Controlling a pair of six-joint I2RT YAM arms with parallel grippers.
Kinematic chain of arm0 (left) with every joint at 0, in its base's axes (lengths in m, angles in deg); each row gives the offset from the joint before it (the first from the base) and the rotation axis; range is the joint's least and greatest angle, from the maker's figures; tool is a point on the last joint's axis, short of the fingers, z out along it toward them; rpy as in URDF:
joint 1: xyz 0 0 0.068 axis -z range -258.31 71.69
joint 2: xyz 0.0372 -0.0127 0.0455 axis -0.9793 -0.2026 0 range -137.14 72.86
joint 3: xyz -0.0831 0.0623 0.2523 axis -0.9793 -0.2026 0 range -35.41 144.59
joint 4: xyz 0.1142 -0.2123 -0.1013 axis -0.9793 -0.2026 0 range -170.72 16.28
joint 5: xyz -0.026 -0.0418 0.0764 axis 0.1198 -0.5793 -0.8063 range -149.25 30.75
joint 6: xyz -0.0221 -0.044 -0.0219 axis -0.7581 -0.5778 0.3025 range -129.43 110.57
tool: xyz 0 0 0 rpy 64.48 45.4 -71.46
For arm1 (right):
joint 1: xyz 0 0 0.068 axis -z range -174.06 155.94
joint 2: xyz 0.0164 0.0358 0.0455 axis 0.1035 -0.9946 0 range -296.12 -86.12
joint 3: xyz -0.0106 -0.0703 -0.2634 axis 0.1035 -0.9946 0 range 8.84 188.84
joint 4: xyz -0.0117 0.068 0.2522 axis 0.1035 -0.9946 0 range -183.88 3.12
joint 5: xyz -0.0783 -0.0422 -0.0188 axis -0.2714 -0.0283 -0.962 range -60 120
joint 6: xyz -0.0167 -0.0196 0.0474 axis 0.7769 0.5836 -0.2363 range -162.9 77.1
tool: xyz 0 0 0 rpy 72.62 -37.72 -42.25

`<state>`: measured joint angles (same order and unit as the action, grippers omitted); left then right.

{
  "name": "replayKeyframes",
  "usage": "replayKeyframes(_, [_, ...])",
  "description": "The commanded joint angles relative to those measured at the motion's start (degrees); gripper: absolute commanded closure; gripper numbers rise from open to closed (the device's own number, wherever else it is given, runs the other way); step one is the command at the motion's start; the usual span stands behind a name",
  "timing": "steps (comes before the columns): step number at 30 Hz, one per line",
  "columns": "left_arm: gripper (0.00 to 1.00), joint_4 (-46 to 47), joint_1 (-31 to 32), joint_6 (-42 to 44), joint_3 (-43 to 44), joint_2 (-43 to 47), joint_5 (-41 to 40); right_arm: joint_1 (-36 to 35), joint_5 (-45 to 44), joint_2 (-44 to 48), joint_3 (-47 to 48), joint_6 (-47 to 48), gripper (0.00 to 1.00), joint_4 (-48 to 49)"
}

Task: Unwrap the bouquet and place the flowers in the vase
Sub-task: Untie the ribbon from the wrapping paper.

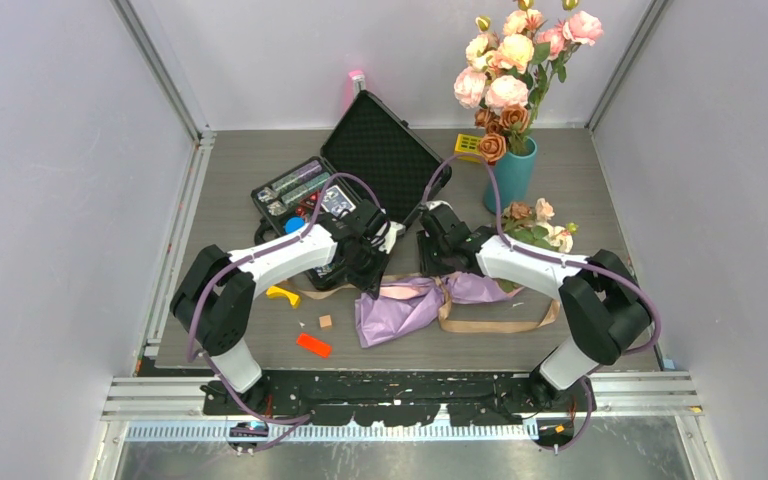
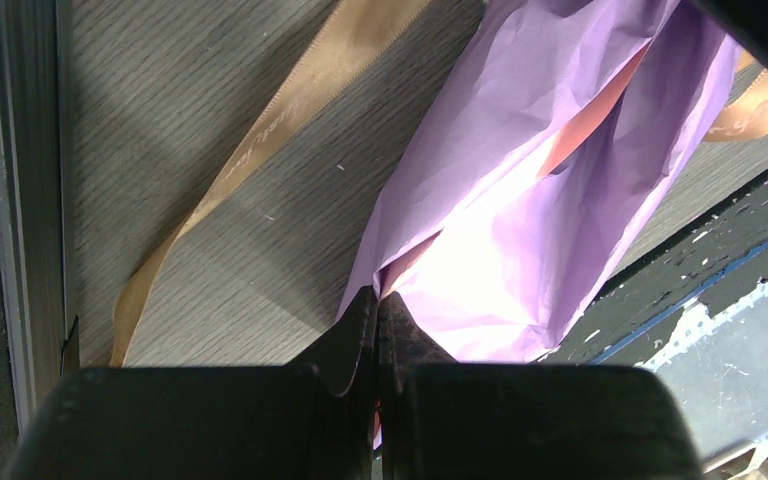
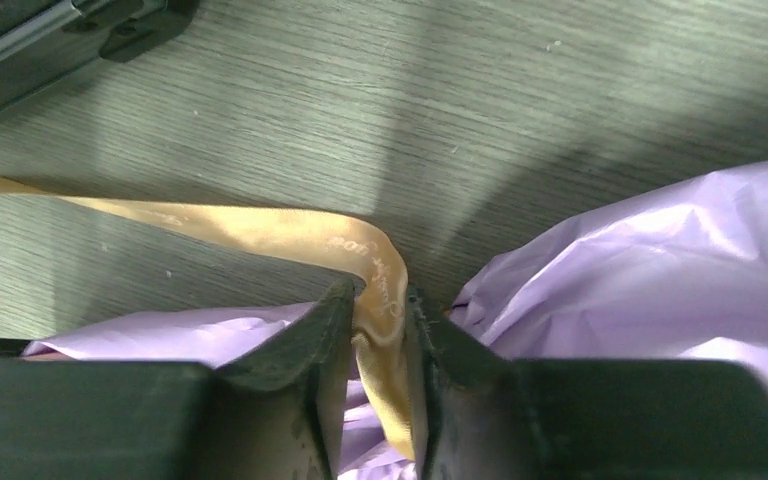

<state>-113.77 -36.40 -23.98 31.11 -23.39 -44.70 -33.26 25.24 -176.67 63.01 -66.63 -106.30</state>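
Observation:
The bouquet (image 1: pixel 410 305) lies on the table between the arms, its crinkled lilac paper (image 2: pixel 550 190) partly loosened with pink lining showing. My left gripper (image 2: pixel 378 298) is shut on an edge of that paper. A loose tan ribbon (image 3: pixel 260 230) trails over the table, and my right gripper (image 3: pixel 380 295) has its jaws close on a folded loop of it. The flowers (image 1: pixel 540 225), small pink, peach and white roses, poke out at the bundle's far right end behind my right arm. The teal vase (image 1: pixel 512 175) stands at the back right, about a hand's width beyond them.
A bigger bunch of large pink-cream roses (image 1: pixel 515 60) fills the vase. An open black case (image 1: pixel 380 150) with a poker set sits at the back centre. A yellow piece (image 1: pixel 282 294), a small wooden cube (image 1: pixel 325 321) and an orange block (image 1: pixel 313 345) lie front left. Ribbon (image 1: pixel 490 325) loops near the front edge.

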Motion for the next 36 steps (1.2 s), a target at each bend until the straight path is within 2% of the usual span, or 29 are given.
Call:
replayKeyframes(1, [1.00, -1.12, -0.16, 0.57, 1.06, 0.17, 0.38, 0.00, -2.50, 1.54, 1.77, 0.29, 0.79, -0.15])
replayKeyframes(4, [1.00, -1.33, -0.16, 0.66, 1.21, -0.23, -0.12, -0.04, -3.14, 4.67, 0.74, -0.67, 0.93, 0.49])
replayKeyframes(6, [1.00, -1.61, -0.16, 1.09, 1.41, -0.60, -0.80, -0.08, -3.35, 7.12, -0.28, -1.51, 0.99, 1.19])
replayKeyframes(9, [1.00, -2.13, -0.16, 1.75, 1.29, -0.91, -3.71, -0.09, -2.94, 12.57, -2.85, -3.12, 1.00, 2.92])
replayKeyframes(13, [1.00, -2.41, -0.25, 1.97, 1.50, -2.09, -3.55, -0.09, -2.58, 19.69, -6.11, -4.57, 1.00, 3.90])
replayKeyframes(20, [1.00, -2.79, -0.34, 1.80, 1.92, -4.66, -3.01, -0.09, -2.49, 27.68, -10.98, -5.71, 1.00, -0.11])
replayKeyframes(36, [1.00, -3.10, -0.51, 1.98, 2.01, -5.71, -4.79, -0.07, -10.96, 47.52, -22.14, -14.01, 1.00, -6.06])
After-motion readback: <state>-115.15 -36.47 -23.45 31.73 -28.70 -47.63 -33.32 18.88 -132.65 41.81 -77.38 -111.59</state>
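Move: The ribbon at the knot lies right between my right hand's half-open fingertips, about 1 cm below the point where they meet. From that hand, the bunched stem end of the wrapping paper is some 7 cm back and 7 cm left, and the flowers are about 10 cm ahead and 20 cm right. From my left hand, still pinching the paper, the ribbon is roughly 12 cm right and 3 cm ahead; the orange block is about 12 cm back and 11 cm left. I shut my right fingers on the ribbon and lift it quickly by about 8 cm, then draw it back and to the right across the paper, roughly 7 cm each way, as the wrist tips up and turns some 20 degrees. My left hand keeps its pinch on the stem end and sinks about 3 cm, easing slightly left, to hold the paper against the pull. ##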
